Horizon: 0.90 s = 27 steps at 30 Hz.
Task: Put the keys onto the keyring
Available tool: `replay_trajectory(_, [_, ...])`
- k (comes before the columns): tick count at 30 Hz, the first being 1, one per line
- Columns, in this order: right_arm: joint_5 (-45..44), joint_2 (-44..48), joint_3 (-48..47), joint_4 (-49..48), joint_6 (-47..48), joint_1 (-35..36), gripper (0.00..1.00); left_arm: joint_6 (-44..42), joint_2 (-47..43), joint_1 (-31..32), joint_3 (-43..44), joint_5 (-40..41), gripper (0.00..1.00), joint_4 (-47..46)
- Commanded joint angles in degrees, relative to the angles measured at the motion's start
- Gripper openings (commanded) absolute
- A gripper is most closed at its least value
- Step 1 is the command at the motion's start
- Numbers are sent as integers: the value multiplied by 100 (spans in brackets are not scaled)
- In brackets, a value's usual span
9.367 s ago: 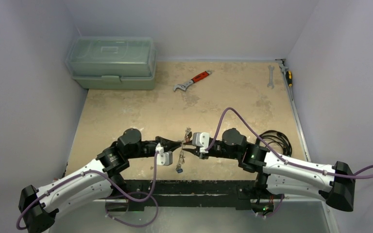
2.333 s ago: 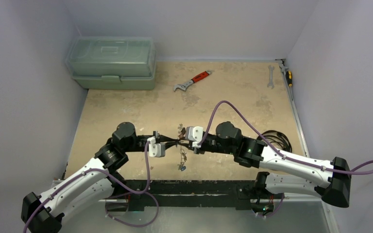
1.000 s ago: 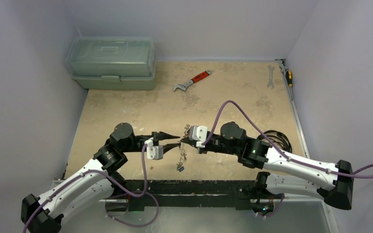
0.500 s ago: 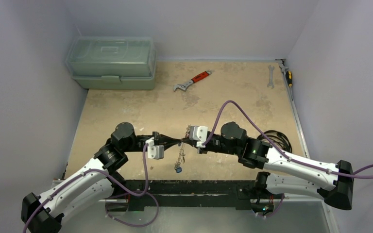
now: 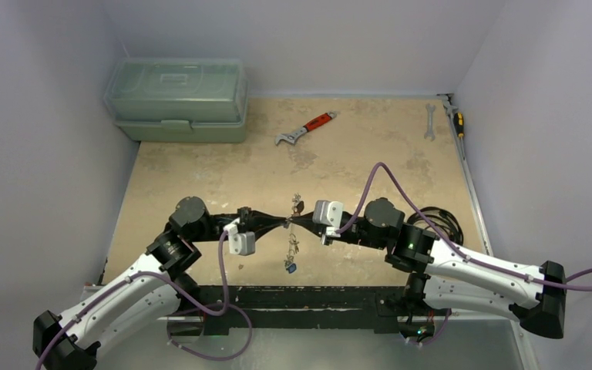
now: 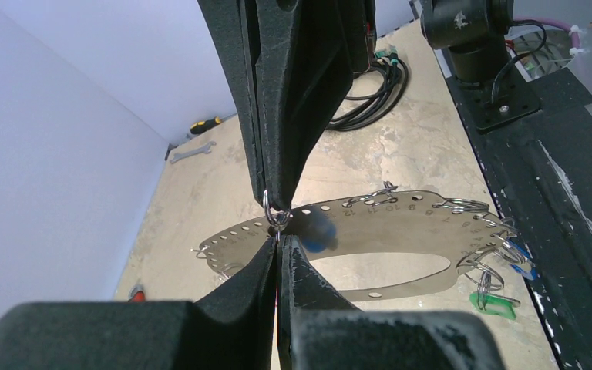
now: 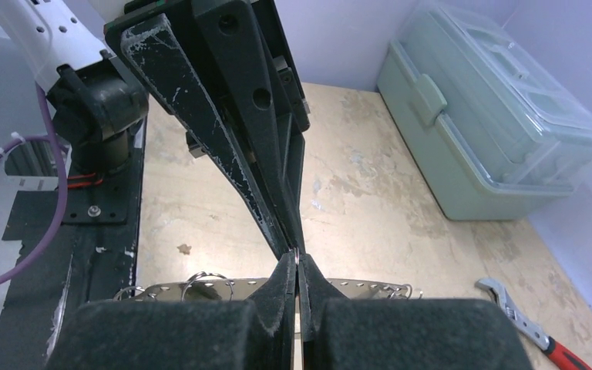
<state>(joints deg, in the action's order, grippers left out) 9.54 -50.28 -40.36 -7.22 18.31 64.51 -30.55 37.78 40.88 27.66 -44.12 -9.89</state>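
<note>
The keyring (image 6: 401, 223) is a flat silvery oval plate with numbered holes round its rim, held in the air and edge-on in the top view (image 5: 290, 247). Keys with a blue tag (image 6: 518, 258) and a green tag (image 6: 493, 304) hang from small rings at one end. My left gripper (image 6: 277, 240) and right gripper (image 7: 297, 262) meet tip to tip (image 5: 287, 223). Both are shut on one small split ring (image 6: 272, 212) at the plate's rim, the left from the left and the right from the right. The plate (image 7: 223, 291) runs behind the right fingers.
A green toolbox (image 5: 177, 100) stands at the back left. A red-handled wrench (image 5: 308, 127) lies mid-back. A silver spanner (image 5: 429, 122) and a screwdriver (image 5: 457, 119) lie by the right wall. Black cables (image 5: 435, 223) are coiled beside the right arm.
A second ago my left gripper stood open, apart from the right. It has since shut at the right gripper's tip. Both grippers have risen slightly.
</note>
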Motion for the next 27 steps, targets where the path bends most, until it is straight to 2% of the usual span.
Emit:
replay_trajectory(1, [-28, 124, -22, -693, -115, 17, 0, 127, -4, -28, 83, -41, 0, -189])
replay_trajectory(10, [135, 64, 7, -1024, -262, 18, 0, 163, 150, -28, 118, -122, 1, -145])
replay_trajectory(17, [136, 84, 41, -999, -257, 13, 0, 178, 58, -28, 76, -67, 25, -205])
replay_trajectory(19, [142, 84, 54, -970, -278, 13, 0, 219, 24, -21, 64, -62, 30, -259])
replay_trajectory(27, [242, 22, 82, -951, -310, 13, 0, 398, -34, -28, 20, -125, 32, -475])
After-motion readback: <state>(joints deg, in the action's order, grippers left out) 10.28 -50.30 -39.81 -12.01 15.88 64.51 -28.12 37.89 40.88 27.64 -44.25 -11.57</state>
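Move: The small wire ring is at both fingertips: about 1 cm to the right of my left hand and 1 cm to the left of my right hand, level with both, already pinched from each side. From my left hand, the keyring plate's middle is roughly 3 cm back, 1 cm right and 5 cm down. The blue tag at the plate's near end is some 11 cm back, 1 cm right and 8 cm down. I let go of the small ring with my left hand, opening its fingers to about a third while the hand stays almost in place, the pads ending either side of the wire. My right hand keeps its shut pinch on the ring and lifts it about 1.5 cm, its fingertips tipping up roughly 5 degrees. ##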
